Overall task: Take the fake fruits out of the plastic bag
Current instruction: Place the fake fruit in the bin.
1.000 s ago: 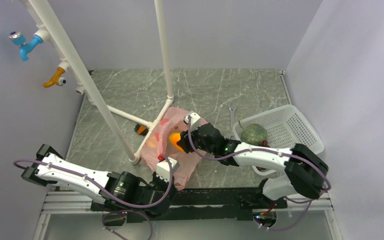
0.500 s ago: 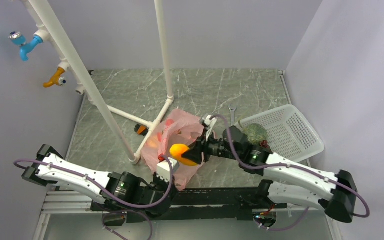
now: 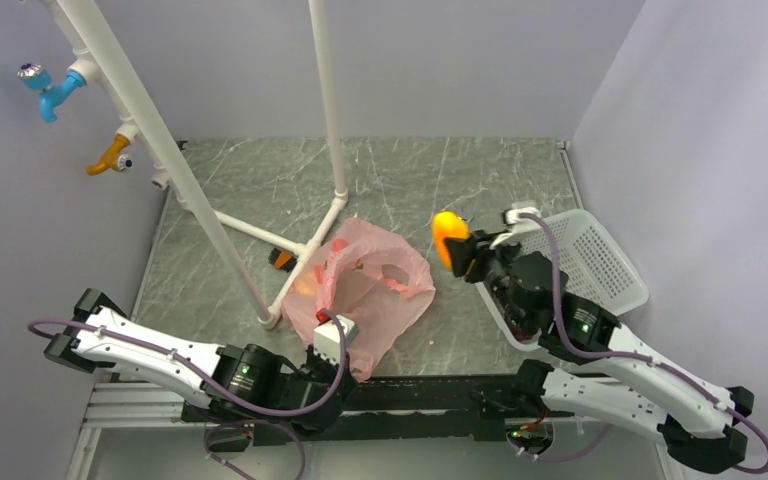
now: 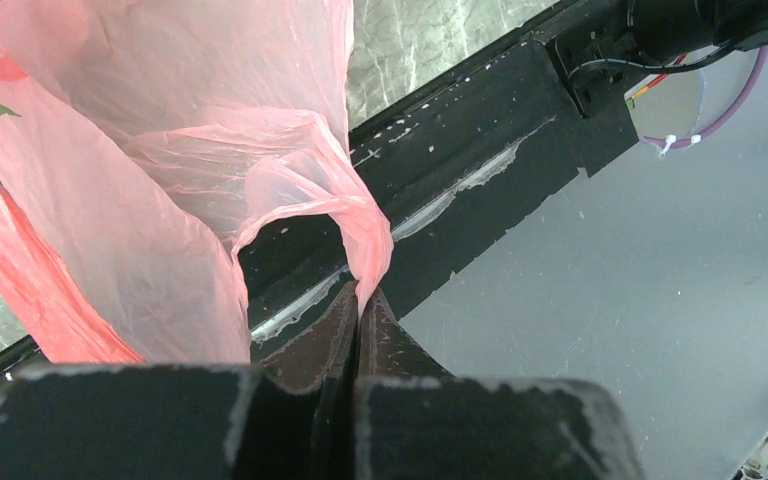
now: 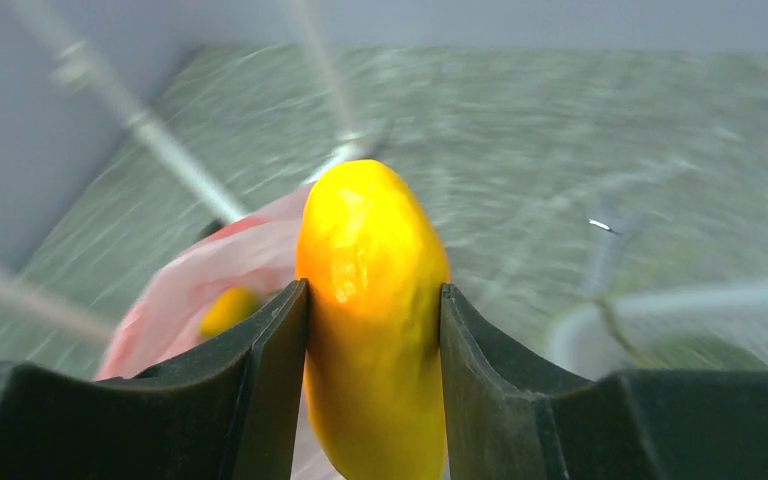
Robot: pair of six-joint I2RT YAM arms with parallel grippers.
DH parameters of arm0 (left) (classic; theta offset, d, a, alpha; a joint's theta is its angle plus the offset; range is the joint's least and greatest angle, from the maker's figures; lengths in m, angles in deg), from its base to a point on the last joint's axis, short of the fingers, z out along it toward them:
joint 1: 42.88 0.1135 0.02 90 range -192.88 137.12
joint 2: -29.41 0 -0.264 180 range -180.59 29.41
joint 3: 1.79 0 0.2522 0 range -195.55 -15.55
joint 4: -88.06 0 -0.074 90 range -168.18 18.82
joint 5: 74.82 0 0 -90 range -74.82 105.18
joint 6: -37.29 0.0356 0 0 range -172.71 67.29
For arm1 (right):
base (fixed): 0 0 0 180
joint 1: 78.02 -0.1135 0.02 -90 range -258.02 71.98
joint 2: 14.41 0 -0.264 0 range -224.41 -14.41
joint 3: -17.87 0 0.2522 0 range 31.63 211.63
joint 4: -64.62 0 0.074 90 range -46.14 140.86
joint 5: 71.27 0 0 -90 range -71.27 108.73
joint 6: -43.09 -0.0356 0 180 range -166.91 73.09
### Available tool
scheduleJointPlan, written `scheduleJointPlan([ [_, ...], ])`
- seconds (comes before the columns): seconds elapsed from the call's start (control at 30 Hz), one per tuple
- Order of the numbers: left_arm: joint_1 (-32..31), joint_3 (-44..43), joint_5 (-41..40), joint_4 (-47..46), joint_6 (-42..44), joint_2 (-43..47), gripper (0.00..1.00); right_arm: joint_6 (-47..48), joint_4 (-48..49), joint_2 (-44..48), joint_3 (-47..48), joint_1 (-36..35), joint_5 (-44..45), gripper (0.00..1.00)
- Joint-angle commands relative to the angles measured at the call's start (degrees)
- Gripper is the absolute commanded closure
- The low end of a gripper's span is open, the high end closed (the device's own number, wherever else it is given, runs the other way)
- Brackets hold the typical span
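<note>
The pink plastic bag (image 3: 365, 290) lies on the table's middle, open at the top. My left gripper (image 4: 360, 300) is shut on the bag's near edge (image 4: 360, 250); it sits at the bag's near side in the top view (image 3: 332, 335). My right gripper (image 5: 374, 300) is shut on a yellow-orange oblong fruit (image 5: 372, 310) and holds it in the air between the bag and the basket (image 3: 449, 236). A small yellow piece (image 5: 228, 308) shows inside the bag, with orange showing through the plastic (image 3: 307, 285). The melon and the grapes are hidden behind my right arm.
A white mesh basket (image 3: 600, 255) stands at the right, partly covered by my right arm. A white pipe frame (image 3: 240, 230) stands left of the bag, with an orange-and-black brush (image 3: 281, 259) at its foot. A wrench end (image 3: 465, 214) shows by the fruit.
My right gripper has lifted the yellow-orange fruit out of the bag and carried it right and up, towards the basket. The bag has slumped open. The left gripper has stayed put.
</note>
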Motion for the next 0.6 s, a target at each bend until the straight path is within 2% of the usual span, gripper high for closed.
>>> scheduleJointPlan([
  [0.0,-0.5,0.3,0.3,-0.9,-0.9,0.3,1.0,-13.6,-12.6,4.4,-1.3,2.7,30.8,1.0],
  [0.1,-0.5,0.3,0.5,-0.9,-0.9,0.3,1.0,-18.8,-19.0,5.7,-1.2,6.4,33.5,1.0],
  [0.27,-0.5,0.1,0.7,-0.6,-0.7,-0.3,1.0,-15.9,-18.4,4.6,-1.2,13.5,32.0,1.0],
  [0.4,-0.5,-1.1,0.9,0.8,-0.7,-0.9,1.0,-15.7,-20.0,-1.5,0.5,24.5,22.2,1.0],
  [0.5,-0.5,-1.4,0.7,1.1,-0.5,-1.4,1.0,-15.7,-20.7,-6.1,0.6,36.9,9.9,1.0],
  [0.57,-0.5,-1.7,0.4,1.1,-0.4,-1.4,1.0,-17.9,-22.0,-8.0,0.4,41.0,7.2,1.0],
])
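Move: The right hand, with the orange-yellow fruit already between its fingers, has the bin's middle about 24 cm to its right, some 5 cm ahead and roughly 26 cm below. The netted melon in the bin is about 12 cm right and 5 cm ahead, the red grapes 17 cm right and 3 cm back; the wrench lies 6 cm right, 14 cm ahead. From the left hand, the bin's middle is about 25 cm ahead, 44 cm right and 10 cm lower. Rightwards in a quick sweep of about 20 cm, the right hand carries the pinched fruit towards the bin and over it, at first nearly level, then sinking more steeply, some 7 cm down in all. The wrist swings clockwise by around 55 degrees and, towards the end, tips its fingers downwards; they keep their grip throughout. ##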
